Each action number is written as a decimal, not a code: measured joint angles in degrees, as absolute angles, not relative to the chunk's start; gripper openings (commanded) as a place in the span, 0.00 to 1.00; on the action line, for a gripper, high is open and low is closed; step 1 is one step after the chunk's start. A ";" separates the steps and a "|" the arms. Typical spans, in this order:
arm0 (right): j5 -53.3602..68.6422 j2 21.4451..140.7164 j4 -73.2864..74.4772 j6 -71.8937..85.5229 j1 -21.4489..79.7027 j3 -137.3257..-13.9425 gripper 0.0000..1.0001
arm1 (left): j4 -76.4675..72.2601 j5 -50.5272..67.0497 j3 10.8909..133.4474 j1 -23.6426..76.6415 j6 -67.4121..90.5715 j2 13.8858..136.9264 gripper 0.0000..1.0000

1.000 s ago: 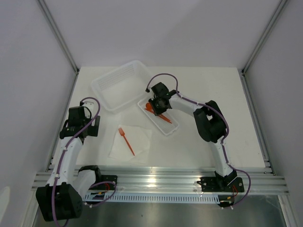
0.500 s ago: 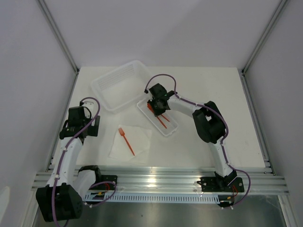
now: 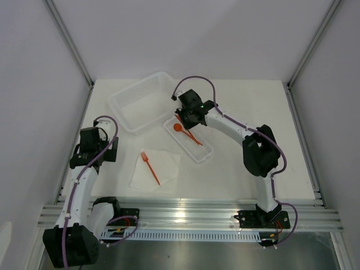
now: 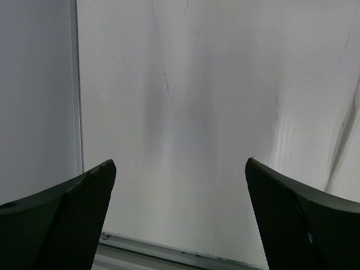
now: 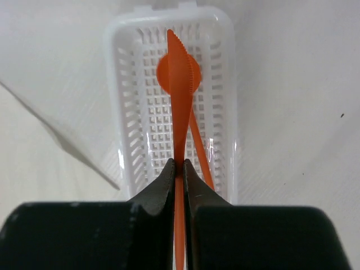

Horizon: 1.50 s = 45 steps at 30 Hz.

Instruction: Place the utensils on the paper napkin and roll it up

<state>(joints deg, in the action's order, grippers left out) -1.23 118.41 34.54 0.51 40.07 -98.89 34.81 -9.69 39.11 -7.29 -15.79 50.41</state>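
Note:
My right gripper (image 5: pixel 179 164) is shut on the slim handle of an orange knife (image 5: pixel 179 101), whose serrated blade points away over the small ribbed white tray (image 5: pixel 222 84). An orange spoon (image 5: pixel 199 152) lies in that tray under the knife, its bowl showing in the top view (image 3: pixel 177 127). From above, the right gripper (image 3: pixel 188 119) hangs over the tray's far end. An orange fork (image 3: pixel 151 167) rests on the white paper napkin (image 3: pixel 166 163) at the front left. My left gripper (image 4: pixel 180 169) stands wide open over bare table near the left edge, holding nothing.
A large translucent white basket (image 3: pixel 140 101) sits at the back left, touching the small tray's (image 3: pixel 205 152) far corner. The left arm (image 3: pixel 93 147) stays by the table's left rail. White walls close in both sides.
The right gripper has closed on the knife handle and lifted slightly from the tray, its elbow swinging to the right. The left arm has barely moved.

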 measured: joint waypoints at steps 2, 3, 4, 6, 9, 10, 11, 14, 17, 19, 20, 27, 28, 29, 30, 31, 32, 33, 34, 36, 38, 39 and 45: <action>-1.28 116.77 34.48 1.02 40.45 -99.57 0.00 | 34.81 -9.30 39.11 -7.29 -15.49 49.93 1.00; -1.41 116.11 34.50 1.54 40.86 -99.88 0.00 | 34.81 -9.13 39.11 -7.29 -15.49 49.74 1.00; -1.74 115.61 34.44 2.17 41.43 -100.01 0.00 | 34.81 -8.82 39.11 -7.29 -15.46 49.50 0.99; -2.24 115.02 34.09 4.60 43.22 -99.81 0.00 | 34.81 -8.56 39.11 -7.29 -15.44 49.17 0.99; -2.31 114.78 30.28 9.52 47.70 -97.17 0.00 | 34.81 -8.14 39.11 -7.29 -15.42 48.97 1.00; -2.13 114.74 27.81 12.34 50.11 -95.04 0.00 | 34.81 -7.77 39.11 -7.29 -15.40 48.95 1.00; -1.93 114.76 26.33 14.09 51.81 -93.60 0.00 | 34.81 -7.64 39.11 -7.29 -15.40 48.95 0.99; -0.93 115.90 22.87 20.60 57.19 -90.04 0.00 | 34.81 -7.07 39.11 -7.29 -15.25 48.93 1.00; -1.28 117.99 20.80 24.21 59.86 -89.60 0.00 | 34.81 -6.70 39.11 -7.29 -15.05 48.82 0.99; -2.26 118.93 20.29 25.71 60.34 -89.56 0.00 | 34.83 -6.39 39.09 -7.29 -15.05 48.80 0.99; -2.63 119.13 20.08 26.33 60.36 -89.52 0.00 | 34.81 -6.22 39.09 -7.29 -15.05 48.80 0.99; -3.25 120.38 17.78 29.10 60.40 -89.27 0.00 | 34.83 -5.74 39.11 -7.29 -15.03 48.80 0.99; -3.16 120.84 17.61 29.54 60.45 -89.27 0.00 | 34.81 -5.74 39.11 -7.29 -15.03 48.80 1.00; -3.16 121.34 17.47 30.00 60.49 -89.30 0.00 | 34.81 -5.74 39.11 -7.29 -15.03 48.80 0.99; -3.07 121.91 17.52 30.46 60.53 -89.34 0.00 | 34.81 -5.72 39.11 -7.29 -15.03 48.80 1.00; -3.07 122.34 17.54 30.81 60.55 -89.38 0.00 | 34.83 -5.72 39.11 -7.29 -15.03 48.80 0.99; -3.03 122.87 17.67 31.24 60.58 -89.38 0.00 | 34.81 -5.72 39.11 -7.29 -15.03 48.80 1.00; -3.03 123.26 17.74 31.59 60.60 -89.36 0.00 | 34.81 -5.69 39.09 -7.29 -15.03 48.80 1.00; -3.05 123.57 17.80 31.88 60.64 -89.36 0.00 | 34.83 -5.69 39.11 -7.29 -15.03 48.80 0.99; -3.16 123.74 17.89 32.27 60.71 -89.36 0.00 | 34.81 -5.63 39.09 -7.29 -15.03 48.80 0.99; -3.33 123.74 17.85 32.60 60.86 -89.36 0.00 | 34.81 -5.61 39.09 -7.29 -15.03 48.80 1.00; -3.49 123.74 17.87 32.69 60.97 -89.36 0.00 | 34.83 -5.61 39.11 -7.29 -15.03 48.80 1.00; -5.41 123.74 18.94 32.69 62.15 -90.08 0.00 | 34.83 -5.61 39.11 -7.29 -15.03 48.80 1.00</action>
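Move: The knife is already in the right hand's fingers, above the tray. The napkin's middle lies about 19 cm back, 13 cm to the left and 8 cm below that hand, with the fork on it some 19 cm back and 15 cm left. The tray's middle is about 6 cm back and 1 cm right of the hand's point, the spoon in it about 5 cm back. From the left hand the napkin is roughly 23 cm right, 4 cm back and 11 cm below. Keeping the knife pinched in its shut fingers, the right hand first rises about 3.5 cm clear of the tray, then sweeps left and back together, some 14 cm each way, towards the napkin, sinking as it goes. Over the napkin it stops travelling and eases down to end about 7 cm lower than it began, its left side tilted up by around 10 degrees, bringing the knife in just right of the fork and nearly parallel to it. ##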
